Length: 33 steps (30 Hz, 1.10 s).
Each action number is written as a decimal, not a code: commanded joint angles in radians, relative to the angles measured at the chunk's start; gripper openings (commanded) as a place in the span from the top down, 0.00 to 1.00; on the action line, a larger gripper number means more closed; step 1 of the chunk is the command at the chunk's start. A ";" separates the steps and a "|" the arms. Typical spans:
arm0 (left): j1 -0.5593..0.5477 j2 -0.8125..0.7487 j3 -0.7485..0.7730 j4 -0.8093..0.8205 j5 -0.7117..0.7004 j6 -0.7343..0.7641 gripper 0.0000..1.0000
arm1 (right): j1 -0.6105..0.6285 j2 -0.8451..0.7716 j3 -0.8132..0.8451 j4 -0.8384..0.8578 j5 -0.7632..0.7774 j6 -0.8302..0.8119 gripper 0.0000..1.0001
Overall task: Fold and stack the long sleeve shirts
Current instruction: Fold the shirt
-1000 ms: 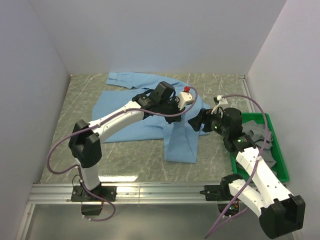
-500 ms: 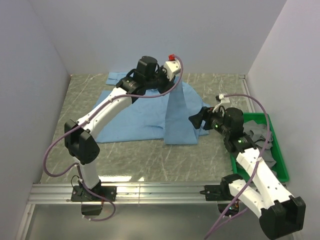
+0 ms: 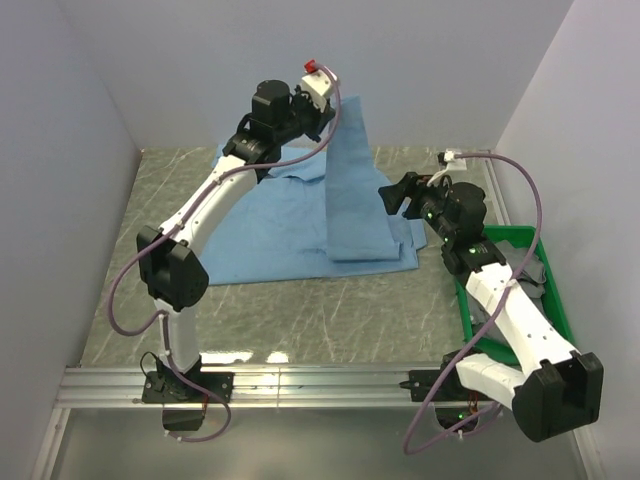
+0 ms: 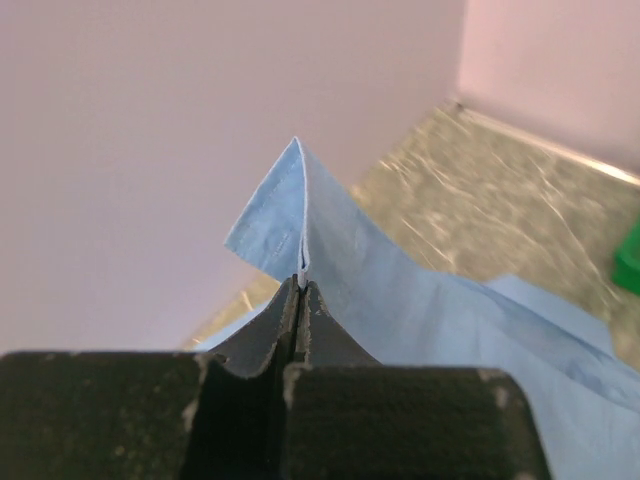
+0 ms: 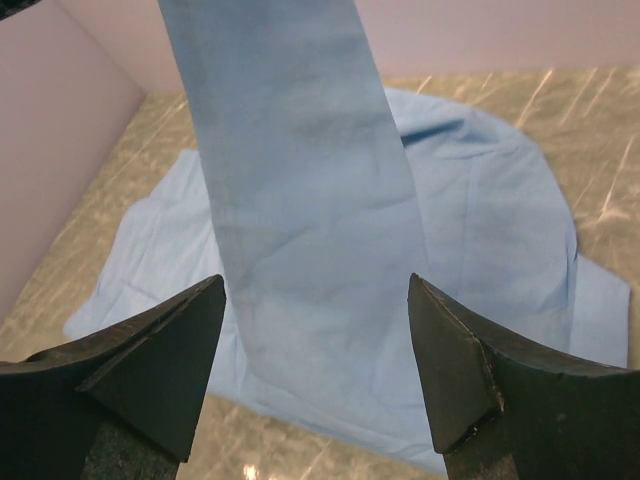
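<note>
A light blue long sleeve shirt [image 3: 265,220] lies spread on the marble table. My left gripper [image 3: 334,98] is high near the back wall, shut on the end of one sleeve [image 4: 290,215]. That sleeve hangs as a long taut strip [image 3: 350,180] down to the table. In the left wrist view the cloth edge is pinched between the closed fingertips [image 4: 301,285]. My right gripper [image 3: 393,196] hovers open just right of the hanging strip. In the right wrist view the strip [image 5: 300,170] hangs ahead between the spread fingers of the right gripper [image 5: 318,290], with nothing held.
A green bin [image 3: 562,335] with grey cloth items [image 3: 522,272] stands at the table's right edge, beside the right arm. White walls close in the back and both sides. Bare marble tabletop [image 3: 330,310] lies in front of the shirt.
The left arm has lifted the sleeve from low over the shirt up and back toward the far wall, drawing it into a tall strip. The right gripper moved farther back, still open.
</note>
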 commanded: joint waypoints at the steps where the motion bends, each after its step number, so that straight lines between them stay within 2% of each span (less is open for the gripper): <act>1: 0.012 0.034 0.076 0.154 -0.036 -0.063 1.00 | -0.001 0.023 0.051 0.106 0.050 -0.016 0.20; 8: 0.013 0.102 0.134 0.283 -0.005 -0.084 1.00 | -0.001 0.053 0.086 0.092 0.053 -0.004 0.21; 17: 0.019 0.117 0.090 0.348 0.021 -0.068 1.00 | -0.001 0.001 0.016 0.112 0.059 0.025 0.21; 21: 0.027 0.087 0.031 0.336 0.154 -0.045 1.00 | -0.001 -0.028 -0.009 0.100 0.053 0.033 0.21; 27: 0.038 -0.025 -0.156 0.304 0.412 0.083 1.00 | -0.001 -0.078 -0.055 0.095 0.055 0.036 0.22; 31: 0.054 -0.094 -0.268 0.187 0.569 0.207 1.00 | 0.003 -0.117 -0.078 0.075 0.047 0.031 0.22; 33: 0.065 -0.119 -0.303 0.039 0.647 0.303 1.00 | 0.007 -0.138 -0.098 0.068 0.039 0.030 0.22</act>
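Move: The left gripper has the near sleeve's end pinched high over the shirt. The middle of the shirt body, which the sleeve is to be laid across, is about 36 cm below it, 3 cm back and 9 cm to its left. The doubled lower end of that sleeve lies some 13 cm back and 9 cm right of the gripper, the far sleeve about 25 cm ahead and 27 cm left. From the right hand, the body's middle lies about 10 cm ahead, 21 cm left and 27 cm below. Keep the left gripper shut on the sleeve end and carry it about 4 cm farther forward and a little up. Then reverse, sweeping back and down towards the shirt body, some 11 cm lower and 8 cm back from the turning point and speeding up, while the wrist swings about 25 degrees clockwise. Let the open right hand ease a little forward, then back about 3 cm, touching nothing. ##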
